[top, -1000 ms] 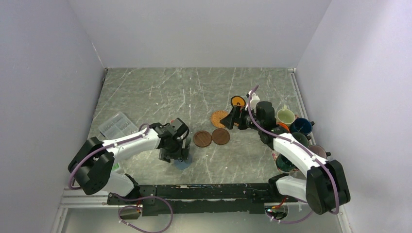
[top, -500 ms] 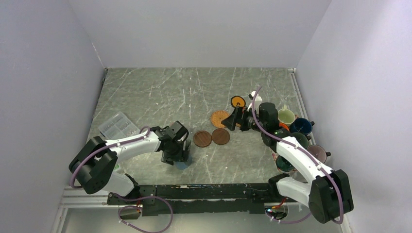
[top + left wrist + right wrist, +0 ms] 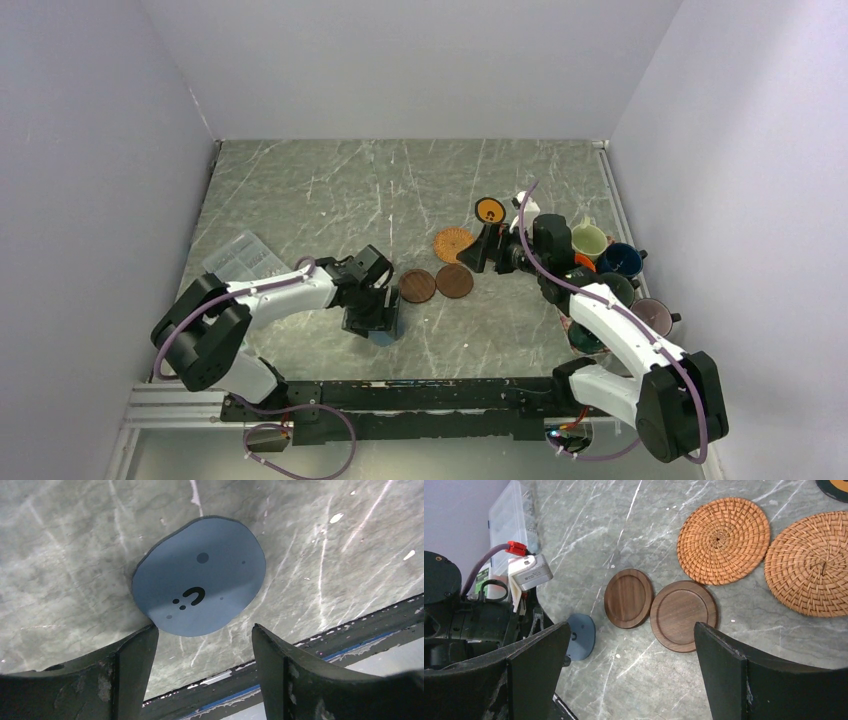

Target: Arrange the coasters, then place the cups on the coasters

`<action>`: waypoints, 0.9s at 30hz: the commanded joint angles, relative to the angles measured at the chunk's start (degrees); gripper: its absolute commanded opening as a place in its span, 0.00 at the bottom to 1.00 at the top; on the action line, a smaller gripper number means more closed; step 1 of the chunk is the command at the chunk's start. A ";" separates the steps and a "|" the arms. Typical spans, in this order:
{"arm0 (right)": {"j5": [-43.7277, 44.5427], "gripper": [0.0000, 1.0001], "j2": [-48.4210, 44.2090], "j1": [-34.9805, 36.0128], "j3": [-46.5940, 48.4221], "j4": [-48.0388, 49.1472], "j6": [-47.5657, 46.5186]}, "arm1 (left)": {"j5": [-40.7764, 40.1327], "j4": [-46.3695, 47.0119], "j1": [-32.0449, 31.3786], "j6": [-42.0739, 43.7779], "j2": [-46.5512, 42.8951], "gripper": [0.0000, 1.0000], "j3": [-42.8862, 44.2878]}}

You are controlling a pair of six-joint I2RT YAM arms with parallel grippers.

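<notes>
A blue-grey coaster (image 3: 199,577) lies on the marble table just past my left gripper (image 3: 205,635). Its jaws stand apart with nothing between them, and the left fingertip (image 3: 145,637) touches the coaster's rim. The top view shows that gripper (image 3: 372,318) low over the coaster (image 3: 383,336). My right gripper (image 3: 631,630) hangs open above two dark brown coasters (image 3: 628,598) (image 3: 683,615). Two tan woven coasters (image 3: 723,533) (image 3: 811,564) lie beyond them. An orange, black-rimmed coaster (image 3: 490,209) sits farther back. Several cups cluster at the right: cream (image 3: 588,238), dark blue (image 3: 619,260), green (image 3: 617,287), mauve (image 3: 652,314).
A clear plastic box (image 3: 243,258) sits at the left of the table. The table's near edge and black rail (image 3: 300,650) run just in front of the blue-grey coaster. Grey walls close in the left, back and right sides.
My left gripper's jaws have narrowed and it has slid a little to the right, nudging the blue-grey coaster with it. The right gripper shifted slightly and stayed open.
</notes>
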 commanded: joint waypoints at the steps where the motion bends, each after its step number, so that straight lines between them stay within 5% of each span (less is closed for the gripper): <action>1: 0.60 1.00 -1.05 -0.18 -0.07 1.48 0.59 | 0.84 5.30 -0.61 2.95 4.20 0.76 0.21; 27: 0.90 1.00 -1.69 -0.16 0.02 0.38 0.40 | 4.73 8.92 -4.55 5.90 14.26 0.74 7.57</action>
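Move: The blue coaster is right under the open left fingers, its middle about 2 cm right of the hand, 1 cm ahead and 1 cm below. The near dark wooden coaster lies some 10 cm ahead and 11 cm right of the left hand, the second wooden one about 11 ahead and 20 right. From the right hand, the blue coaster is about 12 cm back, 24 left and 14 below. Left fingers, still open, push the blue coaster about 5 cm right, drifting slightly forward, towards the near wooden coaster. ##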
